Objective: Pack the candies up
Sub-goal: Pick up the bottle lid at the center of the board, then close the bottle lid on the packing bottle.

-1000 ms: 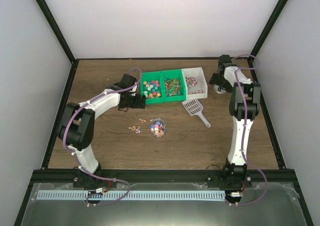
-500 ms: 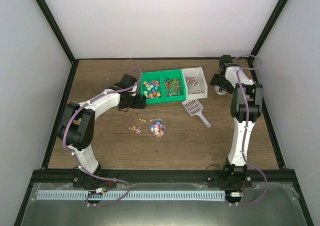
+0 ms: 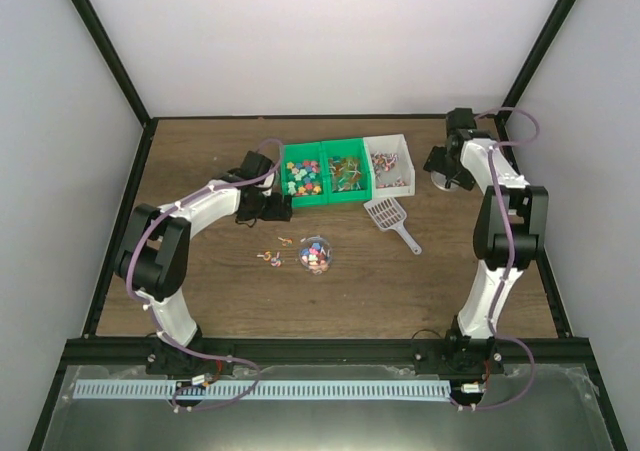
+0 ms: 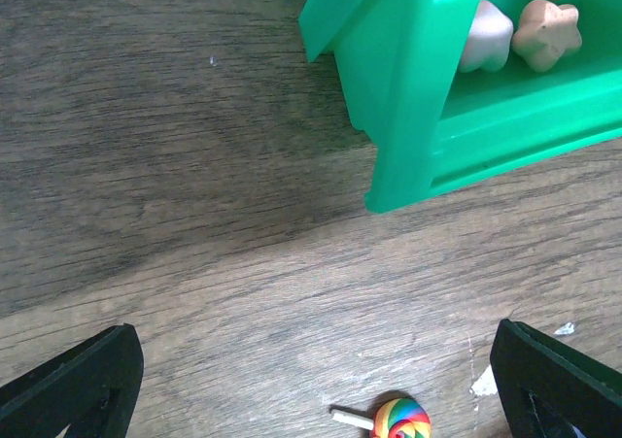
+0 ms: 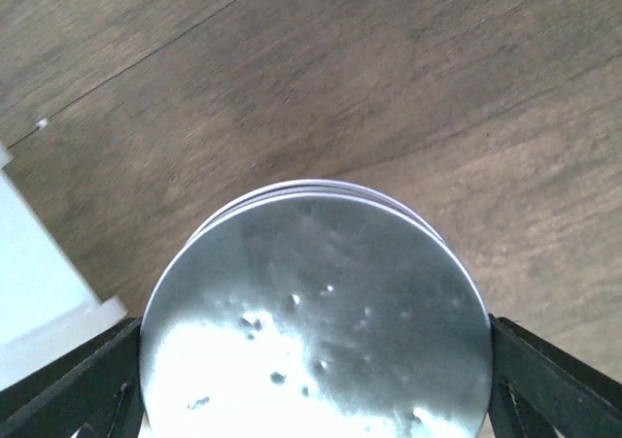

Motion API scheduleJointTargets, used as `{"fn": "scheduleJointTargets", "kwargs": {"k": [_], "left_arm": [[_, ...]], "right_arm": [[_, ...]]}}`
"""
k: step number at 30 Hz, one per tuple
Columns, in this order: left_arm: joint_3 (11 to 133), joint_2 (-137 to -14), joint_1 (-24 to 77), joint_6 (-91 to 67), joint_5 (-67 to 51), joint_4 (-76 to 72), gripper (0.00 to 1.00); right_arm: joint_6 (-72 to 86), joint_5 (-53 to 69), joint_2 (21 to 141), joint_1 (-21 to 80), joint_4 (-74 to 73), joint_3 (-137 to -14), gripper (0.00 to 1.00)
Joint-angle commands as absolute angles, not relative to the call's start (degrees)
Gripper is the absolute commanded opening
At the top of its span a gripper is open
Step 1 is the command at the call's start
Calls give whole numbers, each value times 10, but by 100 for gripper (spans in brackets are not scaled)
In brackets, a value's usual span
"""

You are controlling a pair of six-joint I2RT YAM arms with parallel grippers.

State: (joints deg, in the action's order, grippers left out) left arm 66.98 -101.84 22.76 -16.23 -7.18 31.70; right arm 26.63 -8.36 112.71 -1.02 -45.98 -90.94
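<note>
The candies lie in two green bins (image 3: 310, 199), in a small clear bowl (image 3: 316, 254) and loose on the wood (image 3: 272, 256). My left gripper (image 3: 272, 207) hangs open just left of the bins. In the left wrist view its jaws (image 4: 316, 365) stand wide over bare wood, with a rainbow lollipop candy (image 4: 400, 420) between them and the green bin's corner (image 4: 408, 98) ahead. At the back right, my right gripper (image 3: 441, 169) is shut on a round silver lid (image 5: 311, 331), its fingers (image 5: 530, 380) pressed against both edges.
A white bin (image 3: 403, 151) of candies adjoins the green bins. A grey scoop (image 3: 385, 214) lies in front of it, handle pointing to the near right. The black frame posts and white walls close in the table's back and sides.
The right arm's elbow has swung out to the right while its gripper stayed at the silver lid and closed slightly. The left arm has shifted only a little by the green bin.
</note>
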Motion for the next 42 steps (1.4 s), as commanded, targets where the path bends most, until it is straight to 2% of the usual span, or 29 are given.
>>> {"fn": "scheduleJointTargets", "kwargs": {"k": [1,13,28,36,42], "left_arm": [[664,-1005,228,-149,-85,312,100],[656,-1007,228,-143,-73,317,100],[610,-1003,223,-181,-49,316,100],[609,-983,217,-221,1,347,100],[594,-951,201,-221,-4,355,100]], "right_arm": [[273,-80,1067,18,-465,-888,89],[327,-65,957,145,-476,-801,87],[385,-71,970,371,-482,-760,87],[362,-50,956,435,-462,-738,88],[378,-67,954,466,-473,-742,87]]}}
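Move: The right hand already holds the bottle lid off the board; the open bottle of candies lies about 36 cm to its left, 19 cm back and some 5 cm lower. Between them the scoop lies 12 cm left, 10 cm back and 8 cm below; the white box is 14 cm left and 6 cm ahead, the green box 34 cm left and 5 cm ahead, both 6 cm lower. From the left hand the bottle is about 11 cm right, 10 cm back and slightly lower. Keep the lid gripped and swing the right hand some 29 cm left and 18 cm back to the bottle's right side, arcing about 5 cm up at first, over the scoop's head, then sinking again, while turning it about 35 degrees counter-clockwise. Ease the open, empty left hand 3 cm back and down, then 3 cm left, rising slightly. ##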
